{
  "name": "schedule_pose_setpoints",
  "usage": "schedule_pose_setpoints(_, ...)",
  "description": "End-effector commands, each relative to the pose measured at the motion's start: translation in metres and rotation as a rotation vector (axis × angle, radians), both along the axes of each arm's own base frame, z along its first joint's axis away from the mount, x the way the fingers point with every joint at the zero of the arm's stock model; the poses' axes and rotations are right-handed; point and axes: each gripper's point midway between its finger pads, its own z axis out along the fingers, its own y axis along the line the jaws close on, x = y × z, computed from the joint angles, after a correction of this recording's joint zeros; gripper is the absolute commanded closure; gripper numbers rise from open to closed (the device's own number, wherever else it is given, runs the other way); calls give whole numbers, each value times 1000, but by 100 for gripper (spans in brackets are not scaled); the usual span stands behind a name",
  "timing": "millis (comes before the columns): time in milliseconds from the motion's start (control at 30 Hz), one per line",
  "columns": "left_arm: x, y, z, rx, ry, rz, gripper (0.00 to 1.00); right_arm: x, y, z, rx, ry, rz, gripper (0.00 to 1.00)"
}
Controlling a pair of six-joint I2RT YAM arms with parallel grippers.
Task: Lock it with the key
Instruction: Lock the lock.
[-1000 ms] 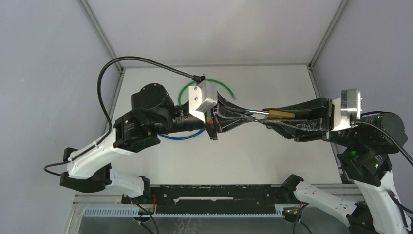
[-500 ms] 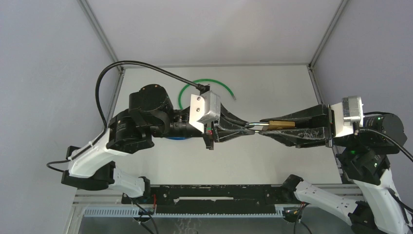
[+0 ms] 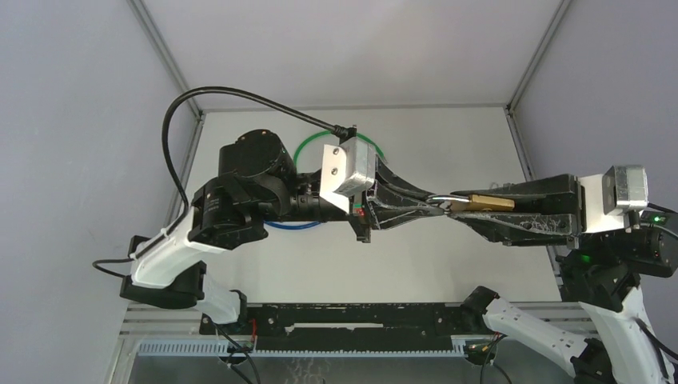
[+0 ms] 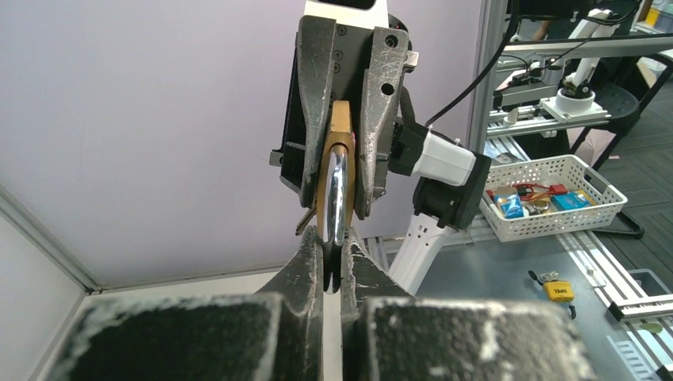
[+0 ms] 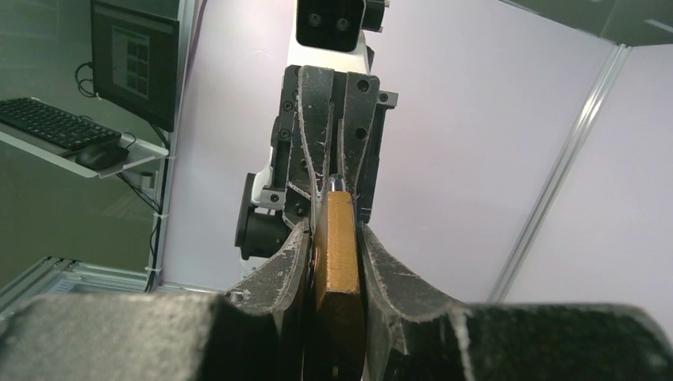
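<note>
A brass padlock (image 3: 489, 202) hangs in the air above the table, between the two arms. My right gripper (image 3: 457, 206) is shut on its brass body (image 5: 337, 246), one finger on each flat side. My left gripper (image 3: 436, 206) comes in from the opposite side, shut on the chrome shackle (image 4: 336, 190), which stands edge-on between its fingertips (image 4: 313, 246). In the left wrist view a brass key (image 4: 305, 221) pokes out beside the padlock body, next to a right finger. How the key sits in the lock is hidden.
A green cable ring (image 3: 376, 144) and a blue ring (image 3: 296, 226) lie on the white table (image 3: 448, 144) under the left arm. Grey walls close in the left, right and far sides. Outside the cell stands a white basket (image 4: 555, 171).
Both arms have moved to the right together, still joined at the padlock. The left arm has stretched out further and the right wrist has drawn back toward the right wall.
</note>
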Motion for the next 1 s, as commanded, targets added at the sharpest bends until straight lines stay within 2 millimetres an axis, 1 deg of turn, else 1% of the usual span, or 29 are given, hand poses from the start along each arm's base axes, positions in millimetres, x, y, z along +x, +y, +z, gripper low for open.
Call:
schedule_pose_setpoints(0,-50,-84,-141,339,67,-195,100,83,43,-88,-233,263,-125,100)
schedule_pose_setpoints(100,-31,-66,-130,315,52,-141,100,77,37,-92,-250,265,-127,100)
schedule_pose_setpoints(233,-1,-40,-120,284,-15,-31,100,74,33,-100,-282,269,-130,100)
schedule_pose_setpoints(267,6,-29,-112,261,-21,-5,100,73,34,-103,-291,274,-127,100)
schedule_pose_setpoints(367,27,-10,-96,217,-41,82,100,71,36,-116,-335,272,-107,100)
schedule_pose_setpoints(433,39,4,-84,184,-62,135,100,74,39,-128,-357,279,-101,100)
schedule_pose_setpoints(500,50,18,-76,160,-79,178,100,74,43,-139,-381,273,-76,98)
schedule_pose_setpoints(567,61,30,-78,152,-68,214,100,74,46,-147,-394,273,-57,88)
schedule_pose_setpoints(600,64,37,-80,151,-67,226,100,75,47,-149,-397,272,-55,79)
schedule_pose_setpoints(700,69,53,-92,156,-77,253,100,76,51,-157,-419,284,-31,59)
schedule_pose_setpoints(800,75,66,-110,177,-84,278,100,76,55,-166,-451,273,-8,41)
schedule_pose_setpoints(833,79,71,-121,198,-87,293,100,76,55,-170,-465,281,-5,18)
schedule_pose_setpoints(867,83,77,-130,218,-90,314,100,75,53,-175,-483,283,-6,3)
schedule_pose_setpoints(900,88,85,-139,231,-93,339,100,72,51,-180,-501,275,-5,1)
schedule_pose_setpoints(933,94,89,-151,258,-100,359,100,68,48,-185,-520,269,2,1)
schedule_pose_setpoints(967,97,97,-159,270,-111,378,100,62,45,-188,-536,258,15,1)
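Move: The lock's brass body, still gripped by the right fingers, lies about 6 cm to the right of the left hand, roughly level in height and 1 cm ahead; from the right hand it sits some 2 cm to the right, back between the fingers. The shackle, still pinched by the left hand, is only about 1 cm to that hand's right. The green and blue hoses lie roughly 30 cm ahead, 17 cm left and 55 cm below the left hand. Both hands lower the lock about 18 cm, also forward and left, then the right fingers open; the left keeps the shackle. ##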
